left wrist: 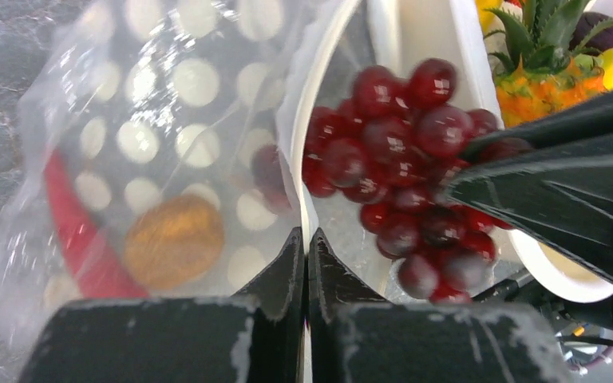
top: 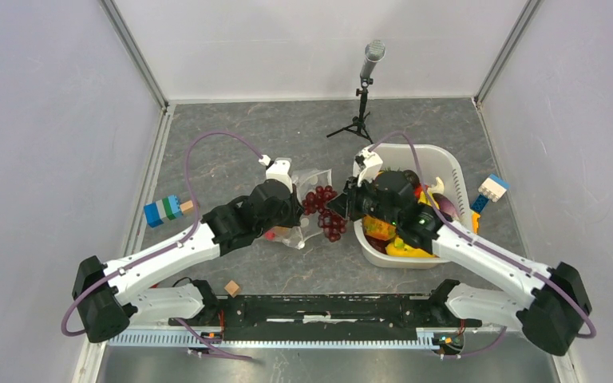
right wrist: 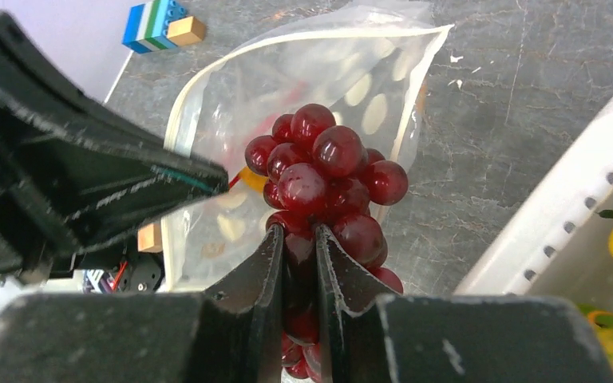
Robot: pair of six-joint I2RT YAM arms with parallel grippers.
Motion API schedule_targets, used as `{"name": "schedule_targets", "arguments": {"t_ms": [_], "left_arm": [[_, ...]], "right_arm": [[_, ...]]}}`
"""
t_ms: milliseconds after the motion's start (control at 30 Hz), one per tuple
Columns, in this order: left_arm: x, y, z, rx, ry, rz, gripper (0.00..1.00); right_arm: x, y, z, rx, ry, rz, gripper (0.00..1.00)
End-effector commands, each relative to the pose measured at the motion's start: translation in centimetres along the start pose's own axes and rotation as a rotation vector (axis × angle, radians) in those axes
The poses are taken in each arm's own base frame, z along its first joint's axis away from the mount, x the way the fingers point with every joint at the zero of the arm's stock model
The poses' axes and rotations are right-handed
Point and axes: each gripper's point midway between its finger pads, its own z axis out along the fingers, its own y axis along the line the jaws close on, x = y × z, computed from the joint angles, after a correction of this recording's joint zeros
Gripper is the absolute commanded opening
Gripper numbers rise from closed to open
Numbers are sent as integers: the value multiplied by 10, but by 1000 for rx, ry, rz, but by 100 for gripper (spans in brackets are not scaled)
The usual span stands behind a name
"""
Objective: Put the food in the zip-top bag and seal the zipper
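The clear dotted zip-top bag (top: 303, 209) lies between the two arms with its mouth open toward the right. My left gripper (left wrist: 306, 239) is shut on the bag's white zipper edge (left wrist: 303, 152) and holds the mouth up. Inside the bag I see a red piece (left wrist: 76, 239) and a brown round piece (left wrist: 174, 241). My right gripper (right wrist: 296, 239) is shut on the dark red grapes (right wrist: 323, 171) and holds the bunch at the bag's mouth (right wrist: 207, 88). The grapes also show in the top view (top: 325, 209). More food, a pineapple (left wrist: 547, 72) among it, lies in the basket.
A white plastic basket (top: 447, 163) with toy food stands at the right. A microphone on a small tripod (top: 361, 104) stands at the back. Building blocks lie at the left (top: 164, 210) and right (top: 491, 190). A small wooden cube (top: 231, 287) lies near the front rail.
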Motion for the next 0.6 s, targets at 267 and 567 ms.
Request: {"name": "schedule_targets", "arguments": {"t_ms": [267, 567], "left_arm": [[22, -31, 1, 162, 105, 44, 2], [39, -28, -14, 206, 157, 179, 2]], "right_arm": [[-62, 22, 36, 19, -205, 166, 6], [-73, 20, 39, 53, -215, 155, 7]]}}
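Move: The open mouth of the zip-top bag is about 6 cm to the left of my right hand, 1 cm ahead and some 4 cm lower; the basket's middle is roughly 20 cm to that hand's right, 2 cm ahead and 12 cm below. From my left hand, which pinches the bag's rim, the grape bunch is about 7 cm to the right, 3 cm ahead and 2 cm lower, and the brown fruit in the bag 4 cm to the left, level fore and aft, 10 cm below. I work the bag's mouth around the grapes with both hands. My right hand, still gripping the bunch, goes about 5 cm forward and left, dipping a little and then rising again, while my left hand keeps its pinch on the rim and draws it some 4 cm back and right, sinking slightly; both turn about 10 degrees clockwise. ##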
